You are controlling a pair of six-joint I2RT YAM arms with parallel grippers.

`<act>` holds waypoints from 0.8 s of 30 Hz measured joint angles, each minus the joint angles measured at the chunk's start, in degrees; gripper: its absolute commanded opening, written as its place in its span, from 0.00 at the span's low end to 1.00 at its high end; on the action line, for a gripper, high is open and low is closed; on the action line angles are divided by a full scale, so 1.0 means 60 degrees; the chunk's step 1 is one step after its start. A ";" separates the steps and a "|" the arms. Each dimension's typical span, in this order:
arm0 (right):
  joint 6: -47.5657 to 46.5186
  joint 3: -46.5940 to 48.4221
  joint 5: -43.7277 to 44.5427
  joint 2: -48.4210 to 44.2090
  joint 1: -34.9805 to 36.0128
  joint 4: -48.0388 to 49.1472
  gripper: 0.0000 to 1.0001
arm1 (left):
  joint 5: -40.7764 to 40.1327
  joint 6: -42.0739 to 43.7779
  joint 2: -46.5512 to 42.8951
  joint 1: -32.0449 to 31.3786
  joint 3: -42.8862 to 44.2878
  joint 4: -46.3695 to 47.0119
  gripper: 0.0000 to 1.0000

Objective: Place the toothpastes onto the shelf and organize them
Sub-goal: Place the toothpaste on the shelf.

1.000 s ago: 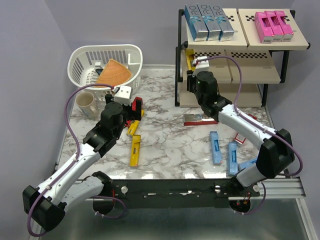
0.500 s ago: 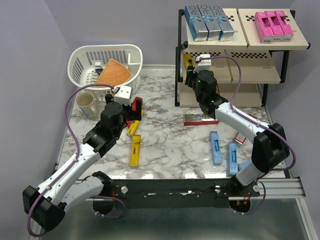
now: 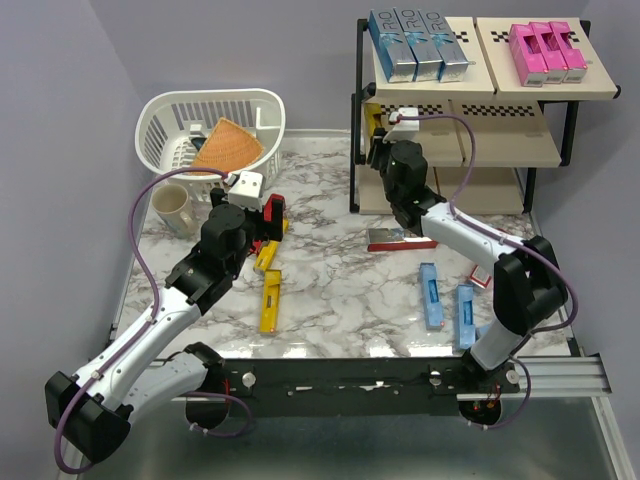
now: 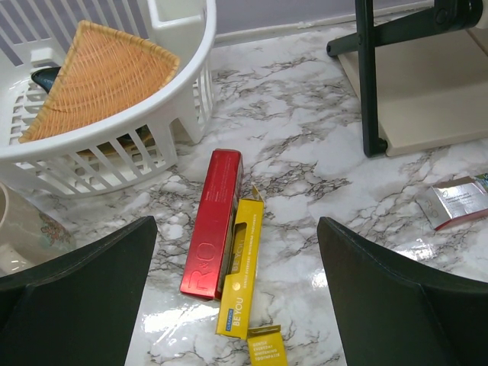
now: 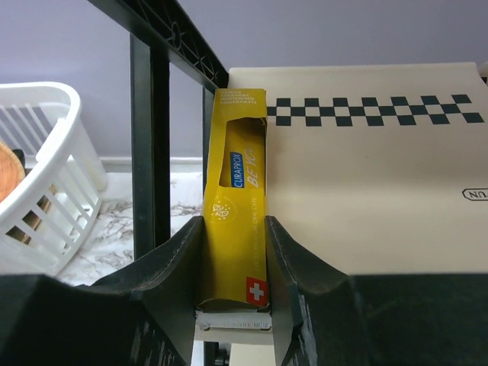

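Observation:
My right gripper (image 5: 234, 229) is shut on a yellow toothpaste (image 5: 236, 175), which lies along the left edge of the shelf's (image 3: 520, 140) middle tier, beside the checkered strip. Three silver-blue toothpastes (image 3: 418, 45) and three pink ones (image 3: 547, 52) lie on the top tier. My left gripper (image 4: 236, 229) hangs open over a red toothpaste (image 4: 213, 229) and a yellow one (image 4: 242, 271) lying side by side on the marble table. More toothpastes lie loose on the table: a yellow one (image 3: 270, 300), three light blue (image 3: 431, 296), and a silver one (image 3: 395, 238).
A white basket (image 3: 210, 130) holding a wicker piece stands at the back left, with a mug (image 3: 172, 207) beside it. The shelf's black post (image 5: 149, 137) stands just left of the held carton. Another yellow carton's end (image 4: 267, 347) lies under my left gripper.
My right arm has pushed further toward the shelf with the yellow toothpaste, sliding it deeper onto the middle tier. The left arm has not moved.

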 measured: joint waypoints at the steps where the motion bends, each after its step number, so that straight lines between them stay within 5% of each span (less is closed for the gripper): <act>1: 0.0000 0.0000 0.0018 0.0025 0.0000 0.0044 0.41 | 0.0000 0.0000 0.0000 0.0000 -0.0004 0.0000 0.99; 5: 0.0040 0.0000 0.0379 0.0266 0.0000 0.0579 0.47 | 0.0015 -0.0004 0.0004 0.0069 0.0000 0.0000 0.99; 14: 0.0452 -0.0073 0.0393 0.0211 0.0000 0.0652 0.77 | 0.0189 -0.0055 0.0004 0.0251 -0.0004 0.0000 0.99; 24: 0.1111 -0.1956 -0.0761 -0.2630 0.0266 -0.0390 0.93 | 0.0426 -0.0342 0.0353 0.0357 0.0000 -0.0004 0.99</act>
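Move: The right hand still holds the near end of the yellow toothpaste at the left end of the middle shelf. The box's middle is about 5 cm ahead, 0 sideways and 1 cm above. The black shelf post stands some 5 cm left and 2 cm ahead at hand height; the red toothpaste lies about 14 cm back, 4 cm right and 26 cm below. From the left hand, the yellow toothpaste is roughly 22 cm ahead, 25 cm right and 3 cm higher. Still pinching the yellow toothpaste's near end, the right hand eases forward barely 1 cm, deeper onto the middle shelf beside the left post, then pauses while the fingers open and let go of the box. With the fingers still spreading to nearly wide, it draws back some 7 cm from its farthest reach and rises about 2 cm, away from the shelf's front edge, turning only a few degrees. ##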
